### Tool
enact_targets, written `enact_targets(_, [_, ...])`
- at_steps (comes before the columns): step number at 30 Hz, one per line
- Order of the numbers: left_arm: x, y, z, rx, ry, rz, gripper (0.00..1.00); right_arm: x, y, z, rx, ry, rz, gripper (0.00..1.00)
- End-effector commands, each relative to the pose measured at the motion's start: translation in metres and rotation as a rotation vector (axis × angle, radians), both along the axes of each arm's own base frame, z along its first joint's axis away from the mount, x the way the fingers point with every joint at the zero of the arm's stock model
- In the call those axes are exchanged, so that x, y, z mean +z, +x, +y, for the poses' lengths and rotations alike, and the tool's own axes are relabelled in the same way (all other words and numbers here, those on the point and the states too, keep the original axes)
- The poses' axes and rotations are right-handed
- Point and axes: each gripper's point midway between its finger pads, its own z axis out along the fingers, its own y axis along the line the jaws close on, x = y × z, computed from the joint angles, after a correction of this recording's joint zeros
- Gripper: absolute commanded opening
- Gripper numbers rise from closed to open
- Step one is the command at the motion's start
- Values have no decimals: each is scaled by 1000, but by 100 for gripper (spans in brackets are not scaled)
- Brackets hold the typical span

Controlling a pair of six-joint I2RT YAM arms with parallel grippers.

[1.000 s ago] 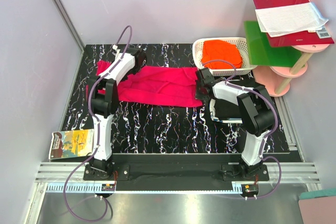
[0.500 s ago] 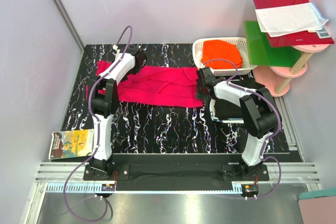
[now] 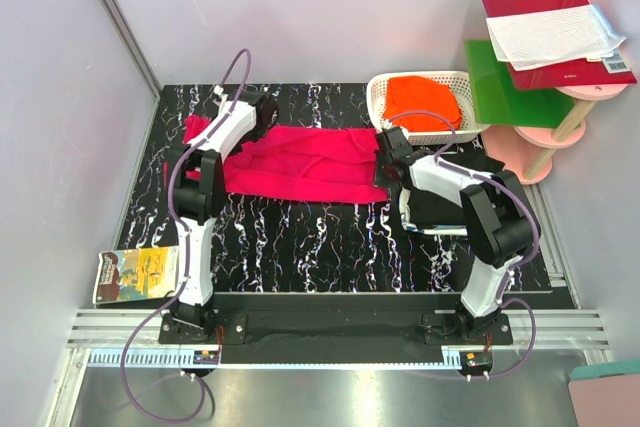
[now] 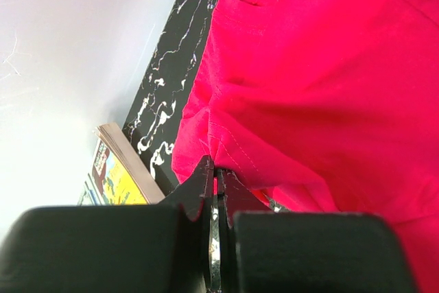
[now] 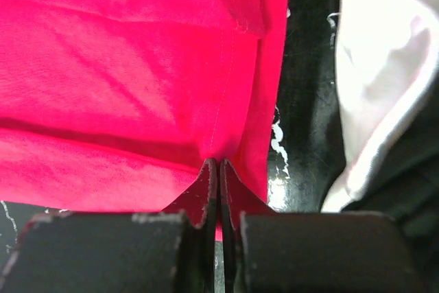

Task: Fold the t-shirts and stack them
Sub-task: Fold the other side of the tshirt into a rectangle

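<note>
A crimson t-shirt (image 3: pixel 300 159) lies spread across the far half of the black marbled table (image 3: pixel 330 237). My left gripper (image 3: pixel 262 107) is shut on the shirt's far left part, pinching a fold of cloth (image 4: pixel 226 149) between its tips (image 4: pixel 215 168). My right gripper (image 3: pixel 386 139) is shut on the shirt's right edge (image 5: pixel 233 101), its tips (image 5: pixel 218 164) closed on the cloth. An orange t-shirt (image 3: pixel 424 103) lies bunched in a white basket (image 3: pixel 380 87) at the far right.
A picture book (image 3: pixel 138 274) lies off the table's near left corner and shows in the left wrist view (image 4: pixel 110 176). A pink stand with green and red boards (image 3: pixel 545 57) is at the far right. Grey walls close in the back and left.
My right gripper has risen slightly with the shirt's right edge. The left arm and the shirt's left part have not visibly moved.
</note>
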Motion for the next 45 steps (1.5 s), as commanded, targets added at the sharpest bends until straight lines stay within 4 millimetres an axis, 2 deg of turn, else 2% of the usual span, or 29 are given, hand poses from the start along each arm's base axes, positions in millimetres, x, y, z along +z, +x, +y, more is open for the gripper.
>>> enact_targets(1, [34,-26,25,43,55,45,0,59,21,-4,-39,23,-213,0])
enact_targets(4, [46,-25,30,47,52,17,0,75,25,-10,-72,27,-289,0])
enact_targets(8, [54,-21,35,52,51,2,0,75,36,-13,-95,2,-307,0])
enact_targets(9, [54,-21,35,52,51,4,0,63,38,-11,-89,-14,-283,0])
enact_targets(11, [56,-19,36,55,48,-2,0,58,49,-8,-91,-19,-276,0])
enact_targets(12, [57,-19,36,55,48,-5,0,40,51,-6,-83,-36,-241,0])
enact_targets(13, [57,-18,36,56,49,-7,0,39,57,-2,-81,-35,-238,0])
enact_targets(14, [59,-17,35,57,42,-15,0,31,60,0,-86,-38,-223,0])
enact_targets(15, [61,-17,35,57,38,-20,0,12,61,0,-83,-53,-185,0])
enact_targets(16, [62,-17,35,58,38,-24,0,10,65,3,-88,-54,-170,0])
enact_targets(18, [66,-16,36,57,36,-34,0,-14,63,6,-72,-69,-108,15])
enact_targets(19, [69,-14,36,55,35,-44,0,-15,63,7,-69,-70,-94,28])
enact_targets(20, [70,-13,35,52,35,-43,0,-18,62,8,-62,-70,-87,49])
enact_targets(22, [78,-7,35,40,42,-60,0,-19,57,4,-69,-74,-85,76])
enact_targets(23, [78,-3,35,35,46,-57,0,-10,57,4,-75,-65,-105,95])
enact_targets(24, [80,-1,35,24,52,-50,0,-5,59,1,-86,-70,-124,100])
enact_targets(25, [87,6,35,19,57,-73,0,-5,54,-1,-82,-72,-123,100])
enact_targets(26, [83,11,34,15,61,-71,0,4,55,-2,-84,-68,-142,100])
enact_targets(28, [86,22,33,-8,64,-70,0,7,53,-3,-80,-70,-149,100])
enact_targets(33, [55,55,25,-75,33,-13,5,14,46,-3,-69,-52,-154,100])
enact_targets(35, [37,62,23,-83,21,19,11,18,44,-2,-65,-41,-156,100])
enact_targets(36, [31,65,23,-81,-7,17,42,17,41,-3,-63,-42,-152,100])
enact_targets(38, [19,68,23,-77,-29,25,94,23,39,-2,-57,-28,-162,100])
enact_targets(39, [17,66,26,-69,-29,29,99,23,36,-3,-52,-29,-162,100])
enact_targets(41, [26,60,28,-43,-27,-8,99,34,35,-2,-52,-12,-188,100])
enact_targets(42, [25,52,30,-32,-14,5,99,35,33,-3,-43,-10,-191,100])
enact_targets(43, [42,46,31,-22,-20,-41,99,44,33,-1,-41,3,-211,100])
enact_targets(44, [47,40,31,-7,-27,-68,99,49,32,2,-29,18,-222,100])
enact_targets(45, [41,26,33,1,-28,-35,99,51,30,4,-9,28,-228,100])
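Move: The right hand holds the t-shirt's near edge by its right end. The far right corner lies about 14 cm straight ahead and 2 cm lower; the white basket is some 20 cm ahead and 8 cm right, the black t-shirt pile roughly 15 cm right and level with it. The left hand holds the left end well off the table, with the far left corner around 13 cm ahead, 1 cm right and 11 cm below; the book lies some 25 cm back, 8 cm left and 10 cm below. The right hand flicks its pinch of the near edge up about 5 cm and forward towards the far edge, brings it down again some 6 cm farther out, opens wide to let go, then eases back about 3 cm with a slight lift at the end. The left keeps its grip longer, drawing its end a couple of centimetres left, then arcs it up and forward towards the far left corner, drops back to about its starting height some 6 cm farther out and spreads its fingers on the way down, releasing the cloth. ##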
